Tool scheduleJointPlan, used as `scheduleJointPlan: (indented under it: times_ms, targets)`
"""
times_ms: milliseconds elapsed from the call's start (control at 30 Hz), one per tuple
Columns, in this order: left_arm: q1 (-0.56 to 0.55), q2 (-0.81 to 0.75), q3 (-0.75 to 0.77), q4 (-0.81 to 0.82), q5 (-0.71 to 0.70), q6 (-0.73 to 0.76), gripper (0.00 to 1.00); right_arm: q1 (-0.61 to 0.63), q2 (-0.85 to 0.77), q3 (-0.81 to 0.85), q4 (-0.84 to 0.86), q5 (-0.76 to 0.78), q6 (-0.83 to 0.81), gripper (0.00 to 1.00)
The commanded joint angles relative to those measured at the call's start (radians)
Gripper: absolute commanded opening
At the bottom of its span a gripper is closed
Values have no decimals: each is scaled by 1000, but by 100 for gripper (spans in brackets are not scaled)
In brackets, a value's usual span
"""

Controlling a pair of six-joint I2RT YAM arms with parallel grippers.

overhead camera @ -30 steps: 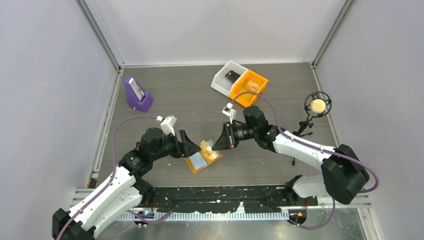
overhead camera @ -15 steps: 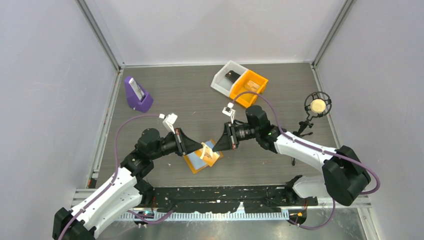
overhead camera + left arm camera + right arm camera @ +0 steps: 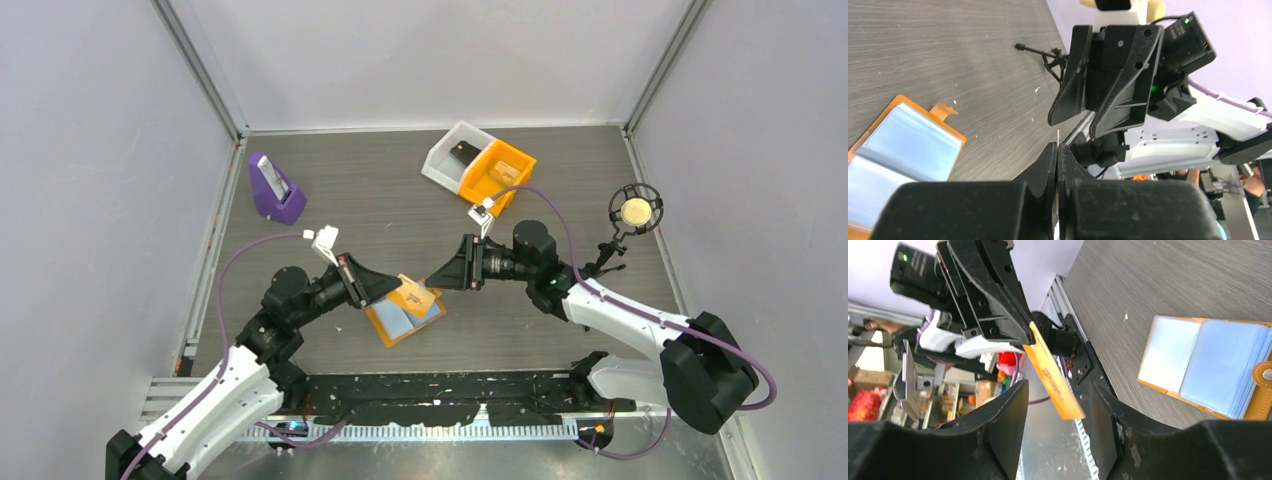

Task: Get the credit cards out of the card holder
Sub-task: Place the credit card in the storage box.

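Observation:
The card holder (image 3: 405, 318) lies open like a book on the table, orange-edged with light blue panels (image 3: 1198, 365). Just above it my left gripper (image 3: 400, 290) is shut on an orange credit card (image 3: 417, 297). In the left wrist view that card shows edge-on as a thin pale line (image 3: 1058, 137) between the closed jaws of the left gripper (image 3: 1058, 147). My right gripper (image 3: 437, 279) faces it, open. In the right wrist view the card's (image 3: 1052, 375) free end hangs between the right gripper's (image 3: 1058, 390) spread fingers without touching them.
A white bin (image 3: 450, 150) and an orange bin (image 3: 498, 172) stand side by side at the back. A purple metronome is at the back left. A small microphone on a tripod (image 3: 632, 215) stands on the right.
My left gripper has closed on the card and my right gripper has opened. The card has passed from right to left.

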Motion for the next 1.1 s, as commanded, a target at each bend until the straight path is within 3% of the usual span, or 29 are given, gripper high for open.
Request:
scheduleJointPlan:
  times_ms: [0,300,500,600,700,767,900,1067]
  targets:
    - [1,-50,-40,152,-100,-79,0,-2,-31,-40,137,86,118,54]
    - [1,-75,-79,210,-161,-126,0,-2,12,-112,332,97,237,40]
    - [1,-86,-88,203,-183,-126,0,-2,23,-132,372,105,260,23]
    - [1,-92,-90,195,-188,-125,0,-3,23,-133,380,106,258,8]
    - [2,-104,-82,156,-196,-113,0,-3,20,-125,385,106,248,5]
    - [1,-127,-75,104,-213,-91,12,-10,20,-105,366,96,231,5]
    - [1,-189,-65,-44,-266,-32,57,-48,15,-25,247,67,149,5]
    - [1,-279,-21,-260,-352,63,95,-162,17,136,-36,36,-31,5]
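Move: The credit card, still gripped by the left hand, has its middle about 3 cm to the right hand's left and 1 cm back, a touch below. The open card holder lies some 17 cm below the right hand and 4 cm left, level fore and aft. The orange storage box waits about 34 cm ahead and 18 cm right, its white neighbour 39 cm ahead and 9 cm right. From the left hand the card is 2 cm right and 2 cm back. Barely shifting at first, the right hand tilts roughly 10 degrees while its fingers close on the card's free end, as the left hand, still gripping, eases about 2 cm forward and slightly up. Then the left fingers open and draw off left and down, and the right hand carries the card forward some 4 cm and up towards the orange box. ##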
